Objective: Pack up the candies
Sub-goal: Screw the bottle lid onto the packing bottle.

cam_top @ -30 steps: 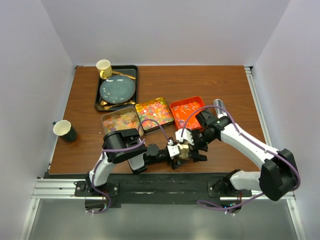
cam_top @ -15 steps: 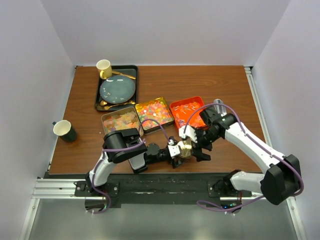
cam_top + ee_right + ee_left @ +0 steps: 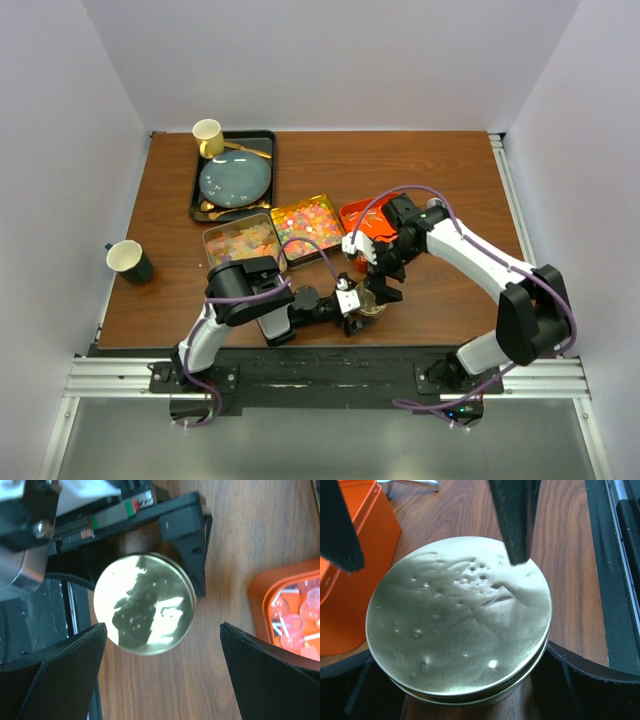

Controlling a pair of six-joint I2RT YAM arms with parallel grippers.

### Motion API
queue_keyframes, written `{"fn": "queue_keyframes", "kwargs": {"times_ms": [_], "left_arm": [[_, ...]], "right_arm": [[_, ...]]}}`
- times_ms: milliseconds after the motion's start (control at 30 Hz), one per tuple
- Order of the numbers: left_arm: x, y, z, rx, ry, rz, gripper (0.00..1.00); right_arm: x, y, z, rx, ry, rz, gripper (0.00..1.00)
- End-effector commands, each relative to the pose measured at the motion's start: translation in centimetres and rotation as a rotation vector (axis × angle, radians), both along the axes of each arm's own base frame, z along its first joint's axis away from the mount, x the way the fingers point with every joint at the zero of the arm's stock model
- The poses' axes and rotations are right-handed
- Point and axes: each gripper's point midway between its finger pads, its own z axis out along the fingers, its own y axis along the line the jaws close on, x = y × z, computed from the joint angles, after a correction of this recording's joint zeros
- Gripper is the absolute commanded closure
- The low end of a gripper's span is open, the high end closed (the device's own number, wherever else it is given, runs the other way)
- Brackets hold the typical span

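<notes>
A round gold tin (image 3: 369, 300) stands near the table's front edge with its gold lid (image 3: 460, 625) on top. My left gripper (image 3: 360, 301) is shut on the tin, one jaw on each side (image 3: 465, 682). My right gripper (image 3: 384, 274) is open and empty, hovering above the lid (image 3: 143, 603) with its fingers (image 3: 65, 670) wide apart. The candies lie in three open boxes: pastel ones (image 3: 243, 240), bright multicolour ones (image 3: 308, 224) and red-white ones (image 3: 368, 222) in an orange box (image 3: 260, 595). The scoop is not clearly in view.
A black tray (image 3: 262, 140) at the back left holds a blue plate (image 3: 234, 181), a yellow cup (image 3: 207, 135) and gold cutlery. A dark cup (image 3: 128, 261) stands at the left edge. The orange box (image 3: 350, 580) sits right beside the tin.
My right gripper has lifted off the gold tin and moved back toward the orange box, open. The lid stays on the tin. The left gripper has not moved.
</notes>
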Motion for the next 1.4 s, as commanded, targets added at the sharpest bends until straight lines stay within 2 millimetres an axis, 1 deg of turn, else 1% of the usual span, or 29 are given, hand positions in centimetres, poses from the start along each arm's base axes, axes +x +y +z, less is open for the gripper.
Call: {"fn": "queue_keyframes", "kwargs": {"times_ms": [0,200,400,667,867,967,1133,1200,1267,1333,1367], "left_arm": [[-0.8,3.6,-7.3,0.250,0.063,0.002,1.00],[-0.4,3.7,-7.6,0.256,0.072,0.023,1.00],[-0.2,3.7,-7.7,0.253,0.096,0.031,1.00],[0.4,4.0,-8.0,0.262,0.106,0.057,1.00],[0.7,4.1,-8.2,0.266,0.109,0.069,1.00],[0.9,4.2,-8.2,0.268,0.105,0.077,1.00],[1.0,4.2,-8.3,0.271,0.103,0.083,1.00],[1.1,4.2,-8.4,0.275,0.100,0.082,1.00],[1.1,4.3,-8.5,0.280,0.099,0.082,1.00],[1.1,4.2,-8.6,0.284,0.097,0.080,1.00],[1.0,4.2,-8.6,0.286,0.095,0.074,1.00]], "right_arm": [[0.8,2.0,1.3,0.089,-0.008,0.045,0.01],[-0.5,2.3,1.2,0.109,0.042,0.074,0.01],[-1.7,1.8,0.9,0.102,0.053,0.095,0.01],[-3.2,0.4,-0.4,0.057,0.081,0.088,0.01],[-5.1,-1.2,-1.1,0.010,0.117,0.082,0.01],[-6.5,-2.2,-1.1,-0.012,0.132,0.085,0.01],[-8.8,-4.5,-2.5,-0.082,0.160,0.104,0.01],[-9.4,-5.3,-3.1,-0.110,0.165,0.114,0.01],[-9.7,-5.6,-3.2,-0.119,0.164,0.119,0.01],[-9.8,-5.7,-2.8,-0.114,0.158,0.120,0.01],[-9.5,-5.5,-2.3,-0.111,0.147,0.101,0.01]]}}
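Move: The bottle lid sits on the packing bottle, its middle about 2 cm back, 2 cm left and 2 cm below the right hand point, with that hand's open fingers astride it. The orange candy box lies some 13 cm ahead of the right hand, level sideways; the gold tin is about 13 cm ahead and 14 cm left. The lid is about 3 cm above the left hand point, nearly centred over it. Keep the left gripper round the bottle to hold it steady. With the right fingers wide open throughout, ease in about 1.5 cm left across the lid, then draw slowly back so the forward finger drags along the rim to turn it clockwise; finish with a quicker sweep back, right and down off the lid, ending roughly 8 cm back and 5 cm right of the start. ##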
